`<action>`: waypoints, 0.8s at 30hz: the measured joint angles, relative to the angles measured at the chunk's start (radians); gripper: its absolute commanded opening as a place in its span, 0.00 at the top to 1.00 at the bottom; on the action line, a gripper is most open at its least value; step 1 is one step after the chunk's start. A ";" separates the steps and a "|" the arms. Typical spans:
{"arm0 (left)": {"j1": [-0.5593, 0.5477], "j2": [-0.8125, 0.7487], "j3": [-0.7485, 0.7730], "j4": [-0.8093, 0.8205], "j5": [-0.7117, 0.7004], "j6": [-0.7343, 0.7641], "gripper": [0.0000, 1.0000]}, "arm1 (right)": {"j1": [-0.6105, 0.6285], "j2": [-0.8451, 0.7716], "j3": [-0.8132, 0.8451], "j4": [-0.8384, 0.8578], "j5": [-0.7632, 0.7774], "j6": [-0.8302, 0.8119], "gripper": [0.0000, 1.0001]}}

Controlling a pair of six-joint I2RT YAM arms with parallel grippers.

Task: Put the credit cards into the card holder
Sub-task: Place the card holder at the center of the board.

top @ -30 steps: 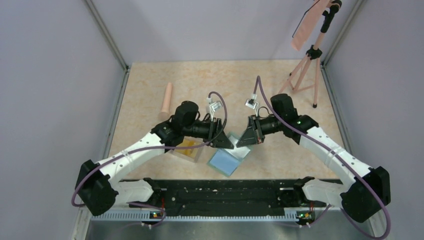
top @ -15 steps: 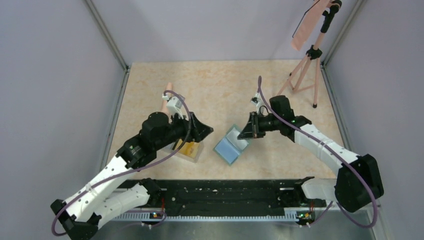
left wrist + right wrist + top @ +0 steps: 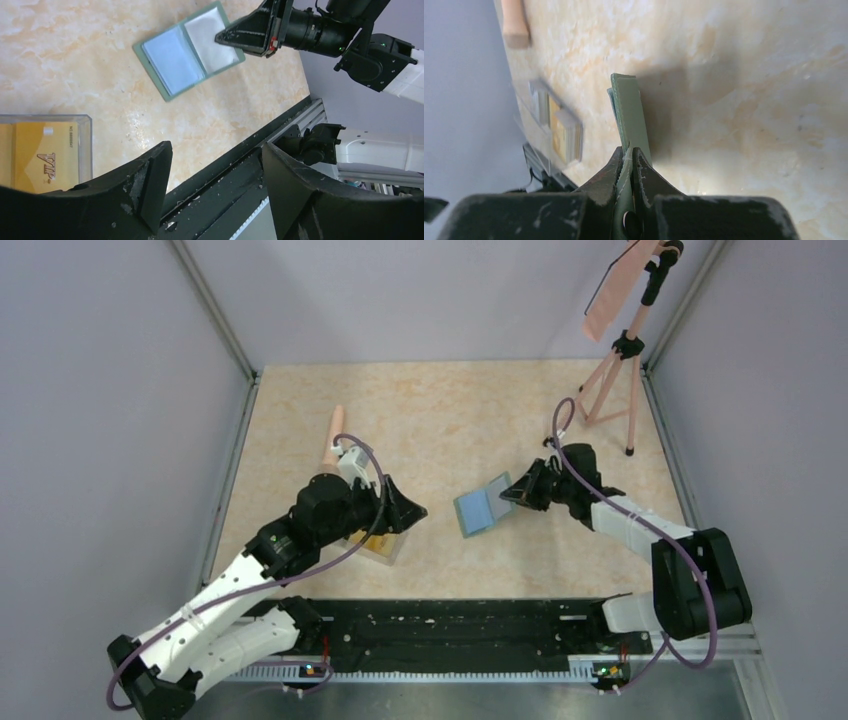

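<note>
The card holder (image 3: 480,508) is held open above the table, green cover down and pale blue pocket pages up; it also shows in the left wrist view (image 3: 187,52). My right gripper (image 3: 515,494) is shut on its right edge, pinching the green flap (image 3: 629,117) by the snap tab. Yellow-orange credit cards (image 3: 380,537) sit in a clear plastic box (image 3: 85,125) to the left. My left gripper (image 3: 412,510) hovers open by that box, holding nothing; its fingers (image 3: 150,185) frame the table's near edge.
A peach cylinder (image 3: 333,435) lies at the back left, also seen in the right wrist view (image 3: 514,20). A pink tripod (image 3: 615,375) stands at the back right. A black rail (image 3: 450,625) runs along the near edge. Grey walls close both sides.
My left gripper let go of the card holder, opened and drew back left over the clear box. My right gripper pulled the open card holder to the right and farther back.
</note>
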 measured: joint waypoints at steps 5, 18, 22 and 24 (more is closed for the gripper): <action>0.000 0.004 -0.024 0.011 0.018 -0.033 0.29 | -0.013 0.000 0.000 0.047 0.105 0.052 1.00; 0.000 0.034 -0.030 -0.043 -0.002 -0.035 0.27 | -0.016 0.081 0.034 -0.170 0.226 -0.103 0.32; 0.002 0.084 0.003 -0.106 -0.021 -0.016 0.26 | -0.017 0.081 0.125 -0.293 0.325 -0.200 0.22; 0.006 0.109 0.024 -0.133 -0.034 -0.008 0.26 | -0.017 0.081 0.172 -0.338 0.372 -0.244 0.21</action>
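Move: The right hand pinches the open card holder by its right-hand edge, the holder's middle some 5 cm to its left, 1 cm back and 3 cm lower. The bare patch of board for it is about 2 cm left of the hand, level fore and aft, 6 cm below. The clear card box stands roughly 33 cm left and 5 cm back, 6 cm down. From the left hand that patch is about 9 cm ahead, 18 cm right and 21 cm below. Still pinching the card holder's edge, the right hand slides a little forward and right, then lowers the holder some 5 cm onto the board. Its fingers open wide to let go, and it draws off about 4 cm farther right, rising slightly as the wrist rolls some 25 degrees, left side down. The open, empty left hand sinks about 5 cm beside the card box. ##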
